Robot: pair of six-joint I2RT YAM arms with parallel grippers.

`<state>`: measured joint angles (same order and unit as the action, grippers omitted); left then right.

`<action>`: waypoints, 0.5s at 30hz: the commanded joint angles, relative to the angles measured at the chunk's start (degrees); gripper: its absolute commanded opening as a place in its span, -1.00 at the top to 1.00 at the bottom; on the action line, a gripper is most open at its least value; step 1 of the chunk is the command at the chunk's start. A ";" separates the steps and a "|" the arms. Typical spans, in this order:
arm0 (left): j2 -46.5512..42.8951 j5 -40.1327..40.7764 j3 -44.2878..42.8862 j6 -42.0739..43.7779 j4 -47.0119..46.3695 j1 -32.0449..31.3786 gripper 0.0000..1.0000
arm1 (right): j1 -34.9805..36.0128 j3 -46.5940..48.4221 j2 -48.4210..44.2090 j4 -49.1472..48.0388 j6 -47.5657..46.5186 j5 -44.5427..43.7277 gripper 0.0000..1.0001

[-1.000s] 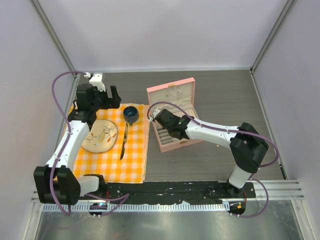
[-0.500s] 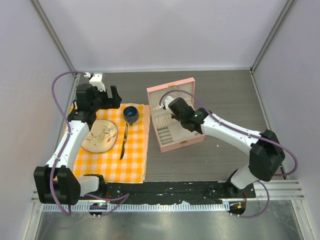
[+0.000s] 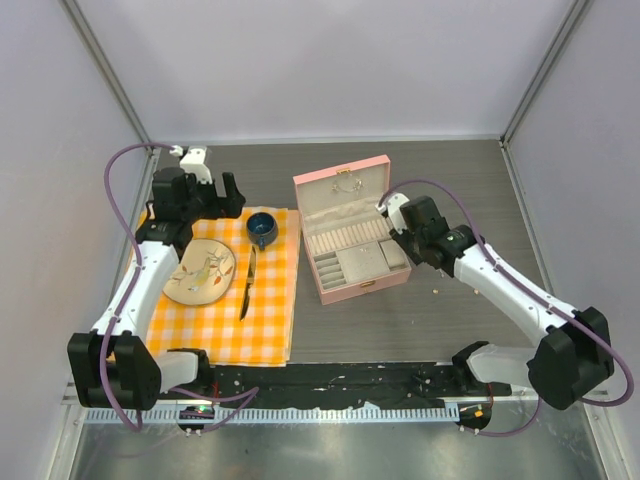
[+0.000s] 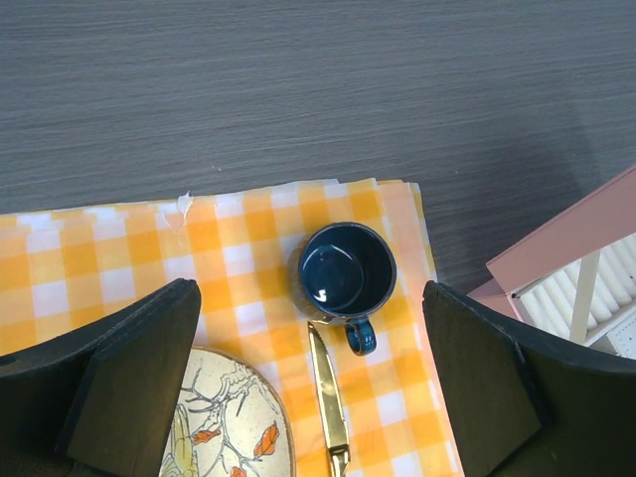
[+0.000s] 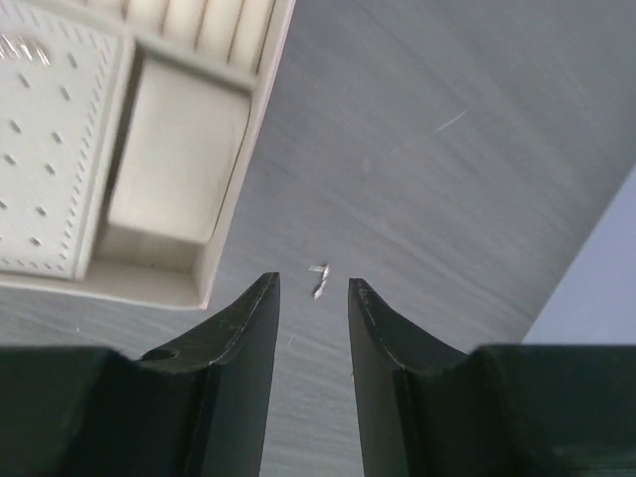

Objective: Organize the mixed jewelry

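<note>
A tiny silvery piece of the mixed jewelry (image 5: 318, 280) lies on the dark table, seen in the gap just past my right gripper's (image 5: 312, 282) tips. The jaws stand narrowly open with nothing between them. From above, the right gripper (image 3: 418, 232) hovers off the right side of the open pink jewelry box (image 3: 350, 240). A silvery piece (image 5: 25, 48) rests on the box's perforated pad. My left gripper (image 4: 308, 298) is wide open and empty above the checked cloth, over a blue cup (image 4: 348, 270).
On the orange checked cloth (image 3: 225, 320) lie a patterned plate (image 3: 200, 272), a gold knife (image 3: 247, 283) and the blue cup (image 3: 262, 227). The box's empty right compartment (image 5: 179, 169) is beside my right fingers. Walls enclose the table on three sides.
My right arm swung from over the box's left side to the table just right of the box, and its jaws widened slightly. The left arm has not moved.
</note>
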<state>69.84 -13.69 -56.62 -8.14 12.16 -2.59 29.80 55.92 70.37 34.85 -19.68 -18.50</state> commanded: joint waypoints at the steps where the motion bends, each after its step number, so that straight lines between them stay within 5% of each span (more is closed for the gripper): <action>1: -1.55 -1.86 0.46 0.14 -3.11 0.30 -0.99 | -4.22 -5.45 -0.41 -0.13 0.61 6.10 0.19; 15: -1.64 -2.39 0.81 0.49 -2.94 0.30 -0.99 | -17.49 -9.87 5.21 -3.91 -4.92 15.25 0.21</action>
<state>69.78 -15.05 -55.90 -8.14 12.01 -2.59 14.70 46.57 74.48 33.52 -22.39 -6.94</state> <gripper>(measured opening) 0.996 0.400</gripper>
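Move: Down and to the right of the right hand lies the silver earring on the bare table, about 7 cm right, 2 cm ahead and 15 cm below. An orange bead lies 6 cm right and 3 cm back, at table height. The white block in the jewelry box is some 5 cm left, 4 cm ahead and 12 cm below. From the left hand the earring is about 48 cm right, 6 cm back and 22 cm below. Sinking about 8 cm while swinging some 6 cm right, the right hand leaves the box's right edge and comes down towards the silver earring, drawing back 2 to 3 cm, mostly early on. The wrist tips the fingers about 15 degrees further down; they stay part open and empty, touching nothing yet. ##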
